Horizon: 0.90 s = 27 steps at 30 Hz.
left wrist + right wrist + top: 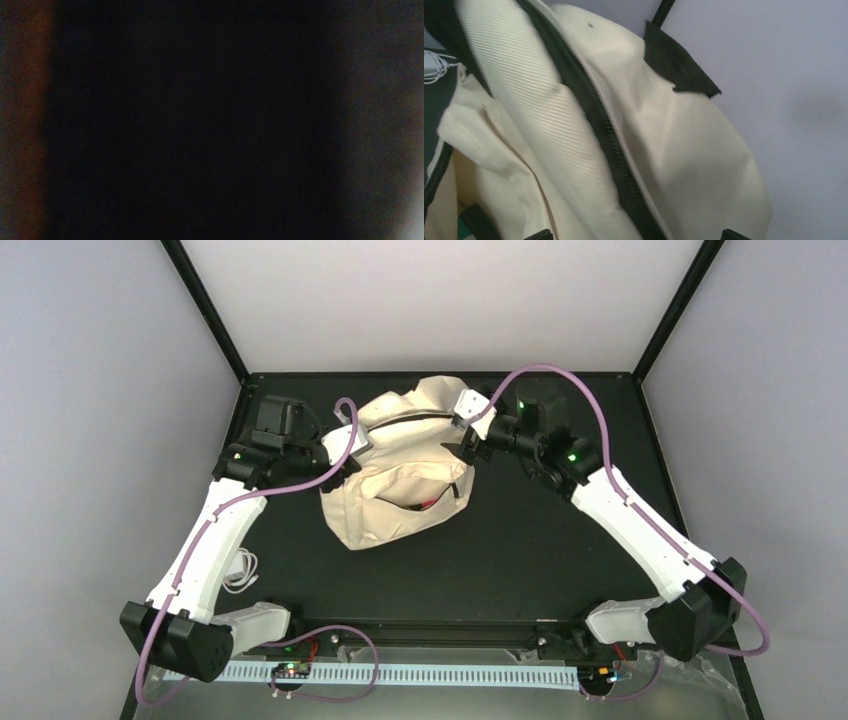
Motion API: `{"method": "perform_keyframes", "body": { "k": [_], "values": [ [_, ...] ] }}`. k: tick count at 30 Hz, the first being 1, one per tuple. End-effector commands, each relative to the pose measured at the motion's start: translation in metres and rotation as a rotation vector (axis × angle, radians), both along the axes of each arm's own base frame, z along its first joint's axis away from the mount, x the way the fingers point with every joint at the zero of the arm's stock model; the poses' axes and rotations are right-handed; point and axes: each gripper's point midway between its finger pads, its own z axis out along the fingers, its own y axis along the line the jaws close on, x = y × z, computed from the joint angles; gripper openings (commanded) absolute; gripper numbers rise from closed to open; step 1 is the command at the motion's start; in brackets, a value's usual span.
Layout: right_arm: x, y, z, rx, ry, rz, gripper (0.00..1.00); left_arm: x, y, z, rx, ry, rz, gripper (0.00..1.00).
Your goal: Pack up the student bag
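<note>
The student bag [395,490] is a cream fabric backpack slumped in the middle of the black table. Its front pocket gapes and something red [428,505] shows inside. My left gripper [352,445] is shut at the bag's upper left edge, with the fabric bunched at its tip. The left wrist view is almost wholly dark. My right gripper [462,447] stands open against the bag's upper right side. In the right wrist view the bag [694,150] fills the left and middle of the frame, and its dark zipper [599,125] runs down between the two spread fingertips [540,235] without either one touching it.
A white cable [240,570] lies coiled on the table by the left arm and also shows as the cable [436,65] in the right wrist view. A black strap patch [676,65] sits on the bag's top. Grey walls close in the table.
</note>
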Motion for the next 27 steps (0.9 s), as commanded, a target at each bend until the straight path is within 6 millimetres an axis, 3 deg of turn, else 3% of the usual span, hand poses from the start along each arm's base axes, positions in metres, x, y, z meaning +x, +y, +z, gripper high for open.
{"method": "perform_keyframes", "body": {
  "k": [1, 5, 11, 13, 14, 17, 18, 21, 27],
  "values": [
    [0.013, 0.001, 0.011, -0.018, -0.049, 0.016, 0.83, 0.000, 0.004, 0.001, 0.027, -0.018, -0.002, 0.02],
    [0.014, 0.008, 0.004, -0.035, -0.023, 0.053, 0.56, 0.000, 0.004, -0.001, 0.030, -0.014, -0.003, 0.02],
    [0.010, 0.008, 0.004, -0.017, 0.003, 0.061, 0.04, 0.000, 0.003, 0.001, 0.025, 0.000, -0.002, 0.02],
    [0.010, 0.007, 0.006, -0.003, 0.026, 0.049, 0.02, 0.002, 0.005, 0.002, 0.027, 0.009, 0.018, 0.10],
    [0.010, 0.007, 0.006, 0.004, 0.039, 0.043, 0.01, 0.004, 0.006, 0.003, 0.031, 0.012, 0.033, 0.22],
    [0.013, 0.005, 0.006, 0.025, 0.071, 0.009, 0.01, 0.009, 0.014, 0.009, 0.048, 0.022, 0.101, 0.88],
    [0.014, 0.004, 0.006, 0.029, 0.076, -0.003, 0.01, 0.008, 0.017, 0.012, 0.059, 0.027, 0.115, 0.98],
    [0.020, 0.003, 0.005, 0.042, 0.090, -0.036, 0.01, 0.009, 0.032, 0.016, 0.113, 0.055, 0.187, 0.99],
    [0.041, 0.001, 0.001, 0.043, 0.112, -0.124, 0.01, 0.007, 0.093, 0.007, 0.206, 0.196, 0.404, 0.99]
  ]
}}
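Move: The right hand, already almost wide open, has the bag's main-zipper edge about 2 cm ahead, 1 cm to its left and 1 cm below. Closer to the robot, the front pocket with the markers lies some 9 cm back, 8 cm left and 12 cm lower, and the bag's peaked top is about 8 cm ahead and 4 cm left, roughly level. From the left hand, still shut on the bag's left side, that zipper edge is roughly 8 cm ahead, 20 cm right and 4 cm higher. The right hand eases about 2 cm forward and slightly down and left to the near right stretch of the main-zipper edge, shuts its fingers from nearly wide open to pinch the cloth there, then stays in place and tips down some 5 degrees with its hold kept. Only once that grip is made does the left hand open wide, let go of the bag's left side and draw off about 5 cm, mostly left, with some rise and a little forward, turning counter-clockwise about 15 degrees. ##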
